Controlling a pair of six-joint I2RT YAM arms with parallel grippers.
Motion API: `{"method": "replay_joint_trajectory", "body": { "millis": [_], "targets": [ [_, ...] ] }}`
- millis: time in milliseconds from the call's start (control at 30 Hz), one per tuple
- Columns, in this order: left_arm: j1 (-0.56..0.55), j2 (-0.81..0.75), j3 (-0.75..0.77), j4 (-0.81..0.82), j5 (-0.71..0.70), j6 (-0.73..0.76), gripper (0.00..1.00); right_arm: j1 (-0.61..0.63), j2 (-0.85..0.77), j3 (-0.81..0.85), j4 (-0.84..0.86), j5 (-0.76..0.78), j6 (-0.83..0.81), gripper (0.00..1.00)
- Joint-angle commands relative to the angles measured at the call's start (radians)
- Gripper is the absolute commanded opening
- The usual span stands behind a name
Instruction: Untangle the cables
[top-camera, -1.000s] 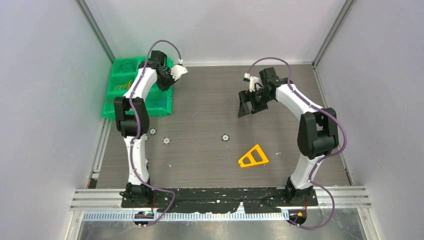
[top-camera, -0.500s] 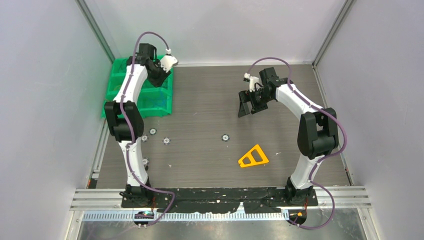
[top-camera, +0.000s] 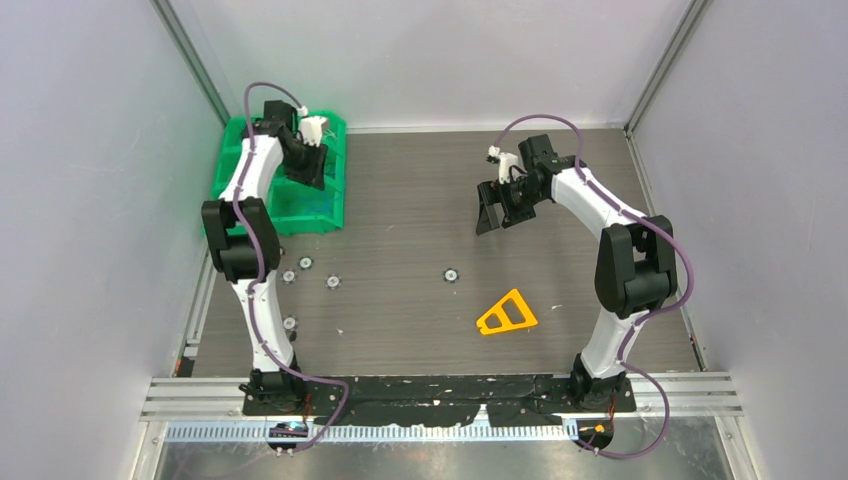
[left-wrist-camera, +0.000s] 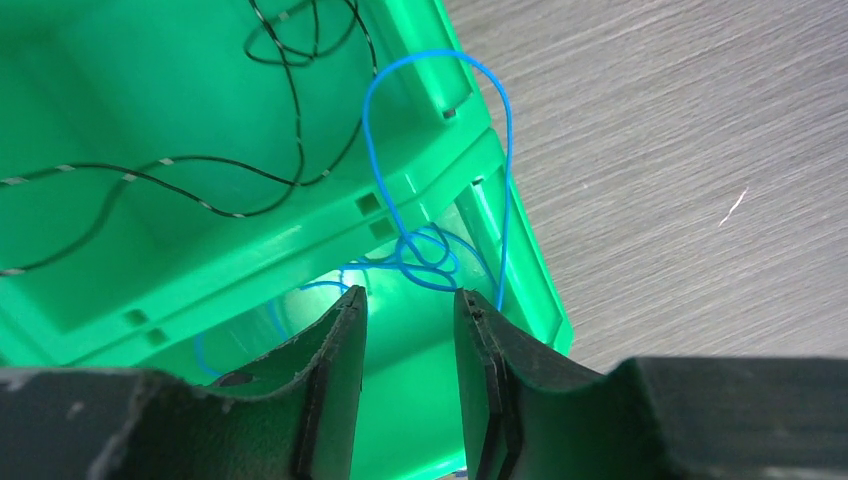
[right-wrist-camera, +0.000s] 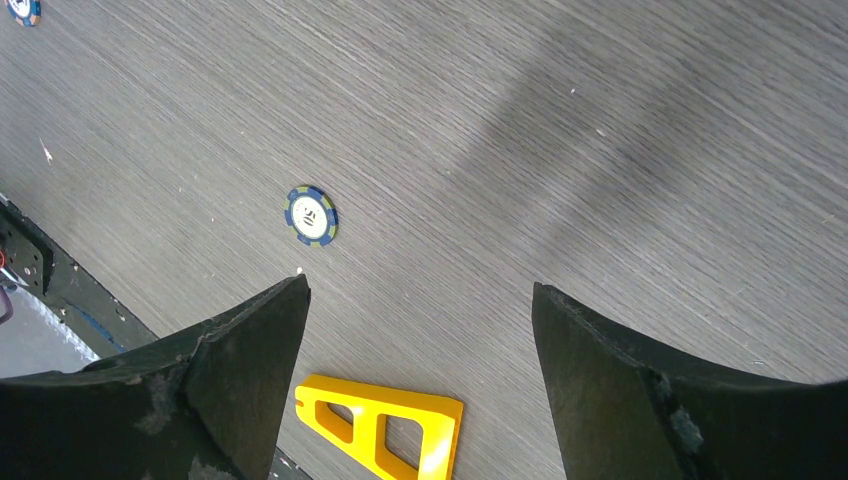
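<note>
The cables lie in a green bin (left-wrist-camera: 250, 260). A thin blue cable (left-wrist-camera: 437, 60) loops up over the bin's rim, and its knot (left-wrist-camera: 425, 255) rests in the near compartment. In the far compartment lies a black cable (left-wrist-camera: 200, 165). My left gripper (left-wrist-camera: 410, 296) hovers just above the blue knot, jaws part open with nothing between them. In the top view the left gripper (top-camera: 305, 168) is over the bin (top-camera: 320, 208). My right gripper (right-wrist-camera: 420, 288) hangs wide open and empty above the bare table, and the top view places the right gripper (top-camera: 490, 215) at mid-table.
A yellow triangular plastic piece (right-wrist-camera: 385, 425) lies on the table below the right gripper; it also shows in the top view as the yellow piece (top-camera: 507, 314). Several small round chips (top-camera: 451, 274) are scattered on the wood-grain table (top-camera: 400, 200). Grey walls close in three sides.
My left arm moved only a little, staying over the bin's right side. Its jaws went from shut to part open. The right arm stayed still.
</note>
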Motion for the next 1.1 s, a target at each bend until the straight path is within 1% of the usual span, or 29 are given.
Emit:
{"method": "replay_joint_trajectory", "body": {
  "millis": [0, 100, 433, 633, 833, 967, 1067],
  "targets": [
    [-0.003, -0.028, -0.055, 0.075, -0.001, -0.104, 0.38, -0.002, -0.009, 0.01, 0.001, -0.01, -0.002, 0.88],
    [-0.003, -0.021, -0.066, 0.1, -0.028, -0.135, 0.36, -0.002, -0.004, 0.017, 0.0, -0.012, 0.0, 0.88],
    [-0.004, -0.008, -0.097, 0.208, -0.073, -0.24, 0.36, -0.001, -0.003, 0.012, 0.001, -0.008, 0.001, 0.88],
    [-0.012, -0.008, -0.109, 0.221, -0.055, -0.257, 0.29, -0.002, 0.0, 0.015, 0.001, -0.005, 0.002, 0.88],
    [-0.019, -0.056, -0.189, 0.3, -0.041, -0.277, 0.2, -0.002, 0.005, 0.019, 0.001, -0.005, 0.005, 0.88],
    [-0.026, -0.056, -0.196, 0.322, -0.059, -0.284, 0.17, -0.001, 0.01, 0.023, -0.002, -0.006, 0.007, 0.88],
    [-0.025, -0.05, -0.193, 0.33, -0.062, -0.288, 0.17, -0.001, 0.008, 0.027, -0.007, -0.003, 0.005, 0.88]
  ]
}}
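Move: The blue cable's loose loop stands up from the near right compartment of the green bin, roughly 2 cm ahead of the left hand, 1 cm to its right and 4 cm below. The black cable lies in the next compartment, about 9 cm ahead, 4 cm left and 9 cm down; the bin's right rim runs some 5 cm to the right, level fore and aft, 4 cm lower. From the idle right hand, the loop is about 15 cm ahead, 46 cm left and 3 cm below. The blue loop's foot is what the left hand goes down for: it sinks about 5 cm into the near compartment, easing back a centimetre and forward again on the way, and drifting a centimetre right at the end. The wrist turns some 15 degrees counter-clockwise, and the part-open fingers close to a narrow gap around the cable beside the divider, seeming to pinch it. ##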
